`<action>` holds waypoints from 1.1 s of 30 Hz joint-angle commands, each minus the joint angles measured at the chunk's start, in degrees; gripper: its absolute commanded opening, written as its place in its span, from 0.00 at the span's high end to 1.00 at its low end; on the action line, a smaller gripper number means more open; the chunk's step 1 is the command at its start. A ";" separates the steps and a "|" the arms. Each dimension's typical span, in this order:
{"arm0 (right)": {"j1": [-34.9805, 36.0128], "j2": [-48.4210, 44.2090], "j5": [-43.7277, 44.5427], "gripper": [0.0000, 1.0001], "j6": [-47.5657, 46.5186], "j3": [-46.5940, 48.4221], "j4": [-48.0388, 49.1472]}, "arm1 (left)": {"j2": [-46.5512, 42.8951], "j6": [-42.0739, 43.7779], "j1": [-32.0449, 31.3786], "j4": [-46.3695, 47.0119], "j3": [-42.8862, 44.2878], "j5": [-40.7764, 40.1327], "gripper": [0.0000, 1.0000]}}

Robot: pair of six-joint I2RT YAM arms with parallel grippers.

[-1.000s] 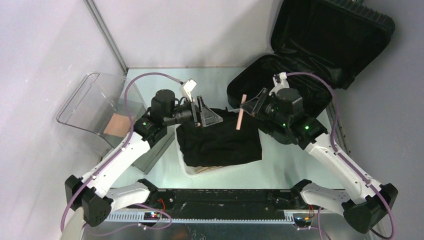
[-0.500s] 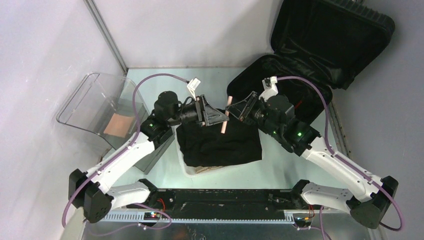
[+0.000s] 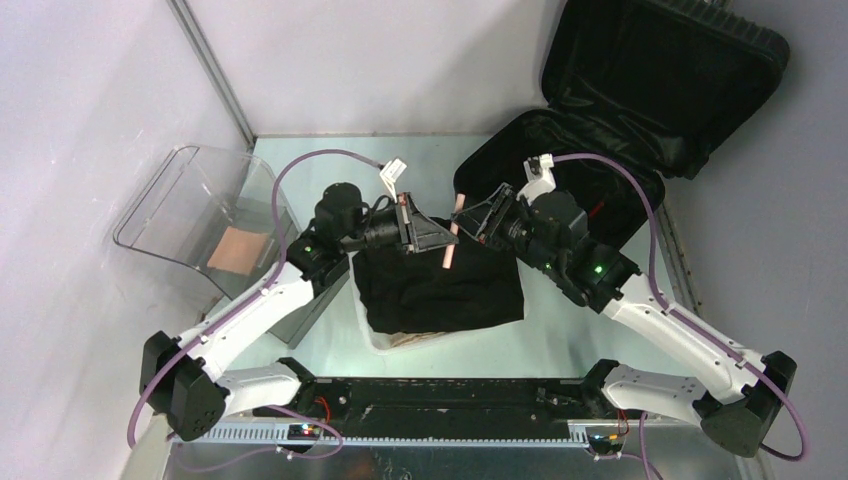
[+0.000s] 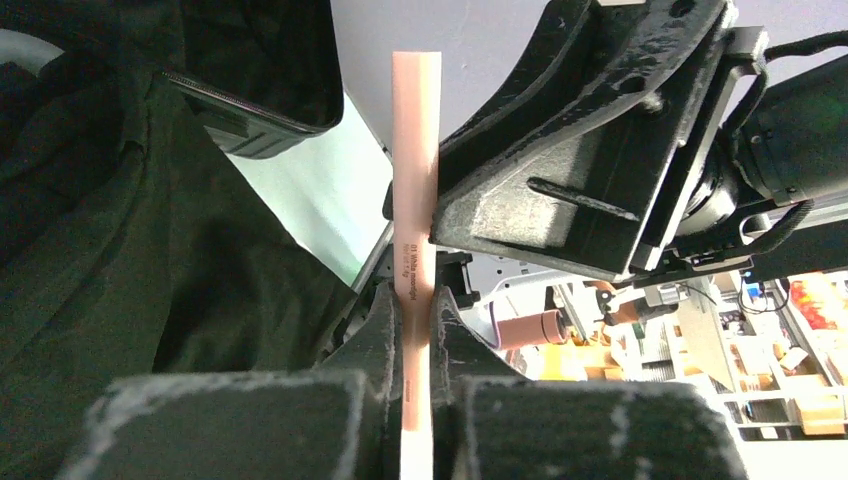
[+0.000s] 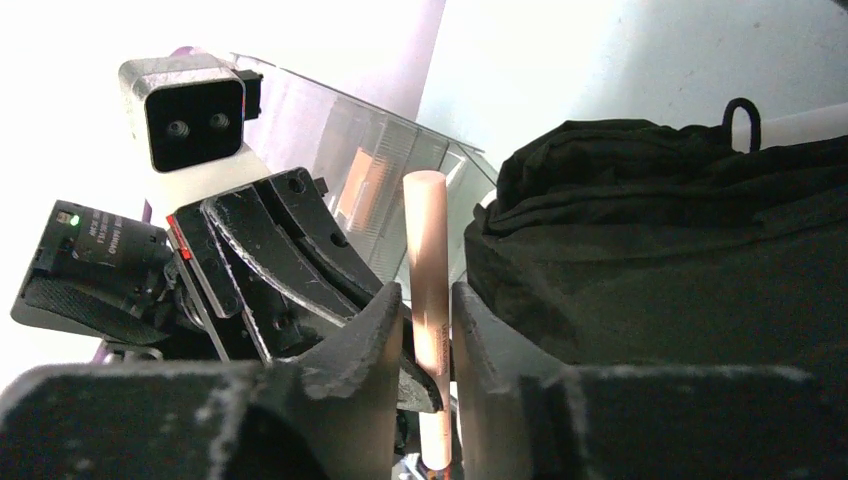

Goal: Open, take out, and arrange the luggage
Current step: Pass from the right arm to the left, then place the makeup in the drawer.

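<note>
The luggage (image 3: 650,80) lies open at the back right, its lid leaning back and its black lining showing. Above the black garment (image 3: 440,285) both grippers meet on a slim pink tube (image 3: 450,238). My left gripper (image 4: 415,310) is shut on the tube (image 4: 415,150) near its lower end. My right gripper (image 5: 428,300) straddles the same tube (image 5: 428,230), its fingers a hair off it on each side. In the top view the left gripper (image 3: 440,238) comes from the left and the right gripper (image 3: 466,222) from the right.
The black garment is draped over a white basket (image 3: 375,340) at the table's middle. A clear plastic bin (image 3: 190,200) holding a tan pad stands at the left, with a grey block (image 3: 310,300) beside the basket.
My left gripper has closed on the pink tube that the right gripper carried leftward to it. The right gripper's fingers have eased slightly apart.
</note>
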 commanded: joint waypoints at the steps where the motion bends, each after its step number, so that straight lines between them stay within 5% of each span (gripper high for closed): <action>1: 0.41 -1.50 0.84 0.63 -0.59 0.16 0.61 | -0.57 5.10 -0.55 -3.81 1.31 -0.29 1.00; 4: 0.28 -3.07 2.14 0.44 -1.71 0.16 -0.67 | -1.96 11.91 -0.55 -13.91 4.95 -5.22 1.00; 6: 0.07 -4.45 3.36 0.24 -3.43 0.16 -2.41 | -2.64 18.81 -0.51 -23.41 8.32 -10.94 1.00; 7: -0.10 -4.99 3.70 0.06 -3.92 0.16 -2.96 | -2.97 23.20 -0.53 -29.58 9.36 -13.08 1.00; 9: -0.33 -6.53 4.72 0.01 -5.58 0.16 -4.69 | -3.59 28.86 -0.49 -37.28 12.22 -23.05 1.00; 16: -1.87 -11.57 6.25 0.00 -10.32 0.16 -11.82 | -6.34 42.22 -0.13 -54.81 15.57 -50.90 1.00; 23: -3.27 -13.83 6.91 0.00 -11.69 -0.32 -16.46 | -10.61 48.91 0.45 -56.19 7.41 -80.52 1.00; 33: -5.31 -16.65 4.48 0.01 -10.32 -3.92 -17.43 | -4.75 52.09 12.00 -53.07 0.18 -84.70 1.00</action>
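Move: The pink stick stands between both hands' pads, practically at each hand point. From the left hand, the clear bin it goes to lies about 48 cm left, 5 cm ahead and 22 cm below; the pink card inside is 47 cm left, 7 cm ahead, 28 cm down. The black cloth in the white basket lies 22 cm beneath, 2 cm left, level fore and aft. From the right hand, the open suitcase is some 25 cm right, 16 cm ahead, 25 cm below. Leftward and down, the left hand carries the already pinched pink stick away from the right gripper towards the clear bin, sinking first, then sweeping about 32 cm left and 12 cm down while the wrist turns roughly 100 degrees, bringing the fingers round from pointing right to forward, left and down. The right hand opens wide, lets go and withdraws some 9 cm to its right and slightly back, rising a little before sinking. ##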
